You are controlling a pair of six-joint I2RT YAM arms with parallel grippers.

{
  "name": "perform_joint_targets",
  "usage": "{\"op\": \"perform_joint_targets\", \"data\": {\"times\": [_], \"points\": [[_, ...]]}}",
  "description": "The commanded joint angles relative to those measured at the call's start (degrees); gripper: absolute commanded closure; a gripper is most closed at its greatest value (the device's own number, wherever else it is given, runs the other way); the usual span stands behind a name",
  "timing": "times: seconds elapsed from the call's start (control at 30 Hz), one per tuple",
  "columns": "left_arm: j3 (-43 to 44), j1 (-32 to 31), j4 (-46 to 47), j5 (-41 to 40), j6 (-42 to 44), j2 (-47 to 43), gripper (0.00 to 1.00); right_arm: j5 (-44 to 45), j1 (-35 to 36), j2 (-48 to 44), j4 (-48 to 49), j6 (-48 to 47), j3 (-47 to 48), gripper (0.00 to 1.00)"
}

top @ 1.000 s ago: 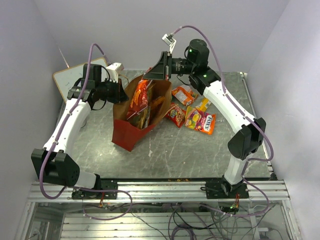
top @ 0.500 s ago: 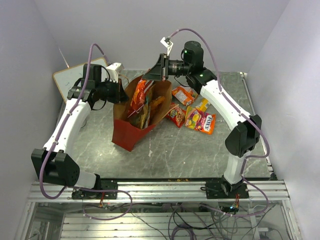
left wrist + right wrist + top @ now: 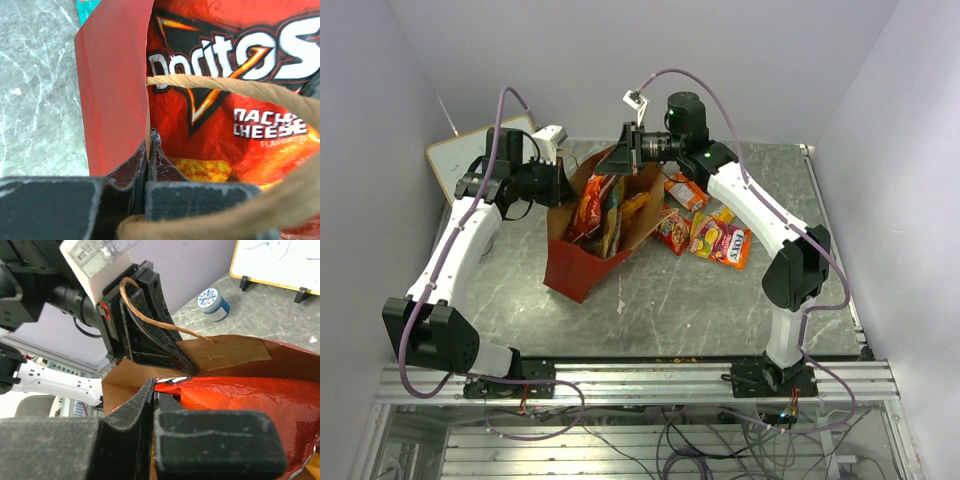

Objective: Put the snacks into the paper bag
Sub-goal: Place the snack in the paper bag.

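The red paper bag (image 3: pixel 578 268) stands open at mid-table. My left gripper (image 3: pixel 565 187) is shut on its left rim; the left wrist view shows the edge of the bag wall (image 3: pixel 112 85) pinched at the gripper (image 3: pixel 150 137), and the twine handle (image 3: pixel 235 87) crossing in front. A dark red chip bag (image 3: pixel 590 205) stands inside the bag. My right gripper (image 3: pixel 613 163) is above the far rim. In the right wrist view the gripper (image 3: pixel 154 385) is shut, with the chip bag's (image 3: pixel 240 400) crumpled top edge at its tips. Several small snacks (image 3: pixel 715 238) lie to the bag's right.
A white writing board (image 3: pixel 460 155) leans at the back left, and a small round tin (image 3: pixel 212 304) sits near it. More packets (image 3: pixel 632 205) stick up inside the bag. An orange packet (image 3: pixel 688 190) lies under the right forearm. Walls close in on three sides.
My right gripper has moved left over the bag's mouth and the dark red chip bag has sunk lower into the paper bag. The left arm has held still.
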Motion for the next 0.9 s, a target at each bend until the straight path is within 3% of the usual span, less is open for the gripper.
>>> {"op": "perform_joint_targets", "data": {"times": [0.0, 0.23, 0.57, 0.87], "points": [[0.5, -0.2, 3.9, 1.6, -0.7, -1.8, 0.93, 2.5, 0.9, -0.5, -4.0, -6.8, 0.7, 1.0], [0.9, -0.2, 3.8, 2.2, -0.4, -1.3, 0.93, 7.6, 2.0, -1.2, -5.8, -10.0, -2.6, 1.0], [0.1, -0.2, 4.3, 1.7, 0.0, -2.0, 0.93, 9.9, 2.3, -2.3, -8.7, -14.3, -3.4, 0.75], [-0.7, -0.2, 4.6, 2.5, 1.1, -2.2, 0.93, 8.7, 2.2, -3.9, -12.5, -21.7, 0.2, 0.62]]}}
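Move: The right hand holds the Doritos pack by its upper end over the paper bag's mouth; the bag's middle lies about 20 cm below and 4 cm back, with no sideways offset. On the table some 33 cm below this hand, the small red pack is 17 cm right and 4 cm ahead, and the orange pack 21 cm right and 13 cm ahead. From the left hand, already pinching the rim, the bag's middle is about 8 cm right, 4 cm back and 12 cm below. The right hand lowers the Doritos pack almost straight down into the paper bag's mouth, about 6 cm, its left-pointing fingers dipping some 10 degrees; partway down they begin to open, and the hand stops sinking while they spread to about a third, letting go of the pack. The left hand stays in place throughout, keeping its pinch on the bag's rim beside the handle so the mouth is held open. ##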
